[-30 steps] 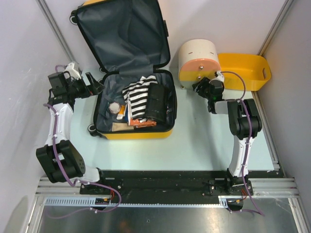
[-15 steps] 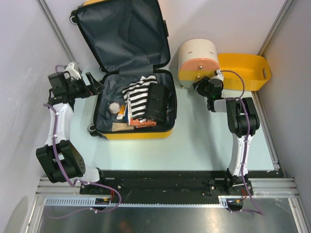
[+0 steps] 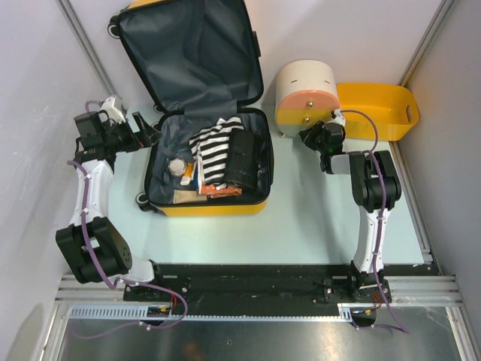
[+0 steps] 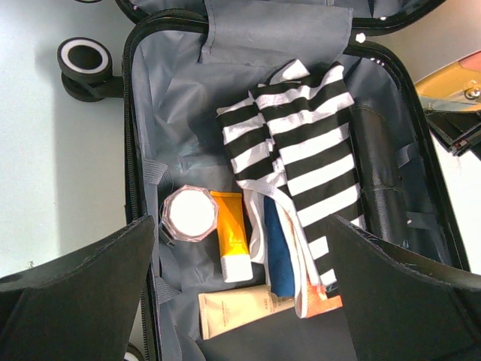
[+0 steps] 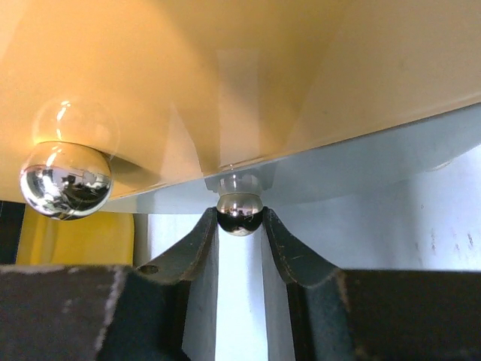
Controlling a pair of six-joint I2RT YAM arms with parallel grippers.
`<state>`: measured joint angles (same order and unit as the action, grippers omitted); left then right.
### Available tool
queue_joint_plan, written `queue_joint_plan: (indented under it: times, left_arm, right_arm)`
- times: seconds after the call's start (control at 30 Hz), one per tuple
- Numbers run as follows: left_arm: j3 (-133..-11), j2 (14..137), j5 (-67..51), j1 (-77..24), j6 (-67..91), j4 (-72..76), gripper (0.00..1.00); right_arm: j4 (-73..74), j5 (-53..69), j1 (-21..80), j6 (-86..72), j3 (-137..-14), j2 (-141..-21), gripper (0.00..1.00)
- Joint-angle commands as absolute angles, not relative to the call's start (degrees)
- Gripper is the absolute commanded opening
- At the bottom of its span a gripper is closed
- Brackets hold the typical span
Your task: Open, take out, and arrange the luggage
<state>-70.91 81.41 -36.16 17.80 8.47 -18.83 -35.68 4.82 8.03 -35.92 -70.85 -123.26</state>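
The yellow luggage (image 3: 214,208) lies open on the table, its grey-lined lid (image 3: 192,53) leaning back. Inside it lie a striped cloth (image 4: 301,143), a white-lidded jar (image 4: 189,213), an orange tube (image 4: 231,241), a beige tube (image 4: 240,310) and a black pouch (image 3: 244,159). My left gripper (image 3: 146,129) hangs open at the luggage's left rim, and its wrist view looks down into the case with nothing between the fingers (image 4: 90,293). My right gripper (image 5: 240,219) is shut on a small silver ball knob (image 5: 239,201) on the pale bottom drawer of the round box (image 3: 304,94).
A yellow plastic basket (image 3: 376,109) stands right beside the round box at the back right. A second silver knob (image 5: 66,179) sits on the box above the gripped one. White walls close in on both sides of the table.
The right gripper's jaws have narrowed until they pinch the silver knob. The left arm and the luggage have not moved.
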Motion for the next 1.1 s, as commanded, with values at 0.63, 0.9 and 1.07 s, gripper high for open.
queue_joint_plan:
  times: [0.63,0.9,1.07]
  left_arm:
    - [-67.8,80.0,-33.2,15.8,-8.7,-23.9,0.99]
    - [-70.3,85.0,-21.5,6.7,-13.9,-34.8,0.85]
    - [-70.0,89.3,-16.3,1.2,-12.4,-35.2,0.78]
  right_arm:
    - [-34.3,4.9,11.0,-34.5,-51.7,-106.3,0.54]
    - [-27.4,7.2,9.6,-30.2,-51.7,-99.9,0.85]
    - [-20.1,9.9,9.2,-23.8,-51.7,-95.2,0.92]
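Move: The right hand already has the lowest drawer's knob pinched at its finger pads; the middle knob sits roughly 6 cm above that, and the yellow bin is some 27 cm to the right and 10 cm farther out. For the open left hand, the orange tube in the suitcase lies about 3 cm ahead, 7 cm right and 19 cm below. The white jar is about 6 cm ahead and 4 cm right, the beige tube about 4 cm back and 8 cm right, both similarly low. Straight back towards the robot, the right hand draws the pinched lowest knob about 8 cm, then spreads its fingers to let go, backs a little more and rises clear. Meanwhile the left hand sinks about 10 cm into a swing to the right and slightly back towards the toiletries, tipping its fingers down and narrowing them a little, touching nothing. ##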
